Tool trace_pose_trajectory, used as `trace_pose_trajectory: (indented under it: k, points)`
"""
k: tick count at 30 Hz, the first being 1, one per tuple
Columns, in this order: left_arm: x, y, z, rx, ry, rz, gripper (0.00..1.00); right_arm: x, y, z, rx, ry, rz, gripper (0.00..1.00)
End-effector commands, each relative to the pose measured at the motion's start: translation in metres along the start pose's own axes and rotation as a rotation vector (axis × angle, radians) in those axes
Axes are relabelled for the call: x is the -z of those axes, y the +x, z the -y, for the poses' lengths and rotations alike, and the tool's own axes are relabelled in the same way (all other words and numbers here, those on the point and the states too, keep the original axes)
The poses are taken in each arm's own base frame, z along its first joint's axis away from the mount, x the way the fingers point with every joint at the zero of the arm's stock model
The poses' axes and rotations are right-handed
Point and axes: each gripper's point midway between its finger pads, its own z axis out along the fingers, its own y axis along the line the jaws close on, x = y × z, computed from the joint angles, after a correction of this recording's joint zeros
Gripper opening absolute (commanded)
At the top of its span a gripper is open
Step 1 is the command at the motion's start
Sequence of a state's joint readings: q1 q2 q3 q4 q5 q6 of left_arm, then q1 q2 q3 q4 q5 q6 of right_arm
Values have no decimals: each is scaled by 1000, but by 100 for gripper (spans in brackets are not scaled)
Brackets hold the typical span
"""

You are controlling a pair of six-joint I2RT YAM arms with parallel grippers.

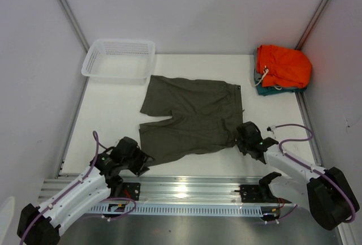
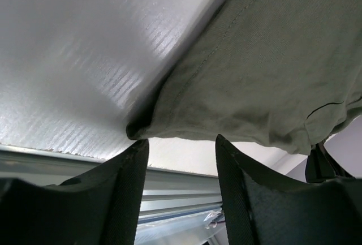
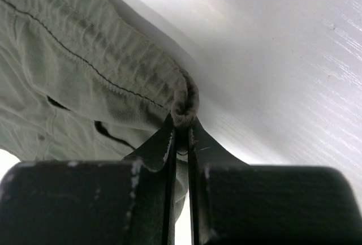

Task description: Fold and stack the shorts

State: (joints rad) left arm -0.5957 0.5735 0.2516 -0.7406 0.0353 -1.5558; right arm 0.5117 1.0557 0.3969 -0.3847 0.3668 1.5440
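The olive-green shorts (image 1: 189, 115) lie spread flat on the white table, waistband to the right and both legs pointing left. My left gripper (image 1: 141, 163) sits at the near-left leg's hem corner. In the left wrist view its jaws (image 2: 180, 140) stand apart, with the hem corner of the shorts (image 2: 266, 58) just beyond the fingertips and table and aluminium rail between them. My right gripper (image 1: 243, 137) is at the near end of the waistband. The right wrist view shows it (image 3: 182, 123) pinched shut on the gathered waistband edge of the shorts (image 3: 85, 69).
A white mesh basket (image 1: 120, 58) stands at the back left. Folded orange shorts (image 1: 283, 67) rest on a teal garment (image 1: 266, 91) at the back right. An aluminium rail (image 1: 186, 191) runs along the near edge, just behind both grippers.
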Motion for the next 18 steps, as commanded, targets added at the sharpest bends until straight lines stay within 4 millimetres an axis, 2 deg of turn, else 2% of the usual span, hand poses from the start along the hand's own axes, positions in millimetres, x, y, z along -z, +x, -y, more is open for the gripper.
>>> trace_pose_trajectory:
  k: [1, 3, 5, 12, 13, 14, 16, 17, 18]
  points:
    - [-10, -5, -11, 63, -28, 29, 54, 5, -7, -6, -17, -22, 34, 0]
    - [-14, -10, -14, 88, -34, 58, 48, 6, -7, -6, -16, -23, 34, 0]
    - [-17, -14, -22, 109, -58, 84, 45, 9, -8, -9, -17, -40, 34, 0]
    - [-26, -19, -44, 198, -130, 118, 49, 20, -15, -10, -24, -64, 50, 0]
    - [-27, -18, -45, 213, -133, 111, 45, 21, -16, -10, -22, -65, 53, 0]
    - [-31, -16, -50, 229, -143, 99, 36, 22, -17, -10, -22, -68, 53, 0]
    - [-33, -14, -52, 242, -148, 91, 29, 23, -16, -10, -14, -68, 48, 0]
    - [-34, -14, -52, 253, -148, 90, 21, 23, -15, -9, -9, -67, 43, 0]
    - [-34, -15, -53, 254, -152, 99, 19, 23, -13, -9, -3, -64, 34, 0]
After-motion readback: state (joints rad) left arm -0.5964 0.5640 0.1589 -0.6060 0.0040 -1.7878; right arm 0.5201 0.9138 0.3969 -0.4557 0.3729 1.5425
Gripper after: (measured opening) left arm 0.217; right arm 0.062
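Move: The shorts' near-left leg corner lies just under the left fingertips, about 2 cm ahead and 1 cm below. The same leg's inner hem corner is roughly 17 cm ahead and 3 cm left of the left hand; the far leg's hem corner is some 21 cm ahead and 3 cm left. The right hand already grips the near waistband corner; from it the far waistband end lies about 24 cm ahead, 1 cm right, and the leg corner 37 cm left, 9 cm back. The left fingertips close on the shorts' near-left leg corner and pinch its edge, after the open hand slides about 2 cm forward onto it, sinks about 1 cm and turns some 10 degrees counter-clockwise. Meanwhile the right hand keeps its shut grip on the waistband corner and lifts it a little over 2 cm nearly straight up. ##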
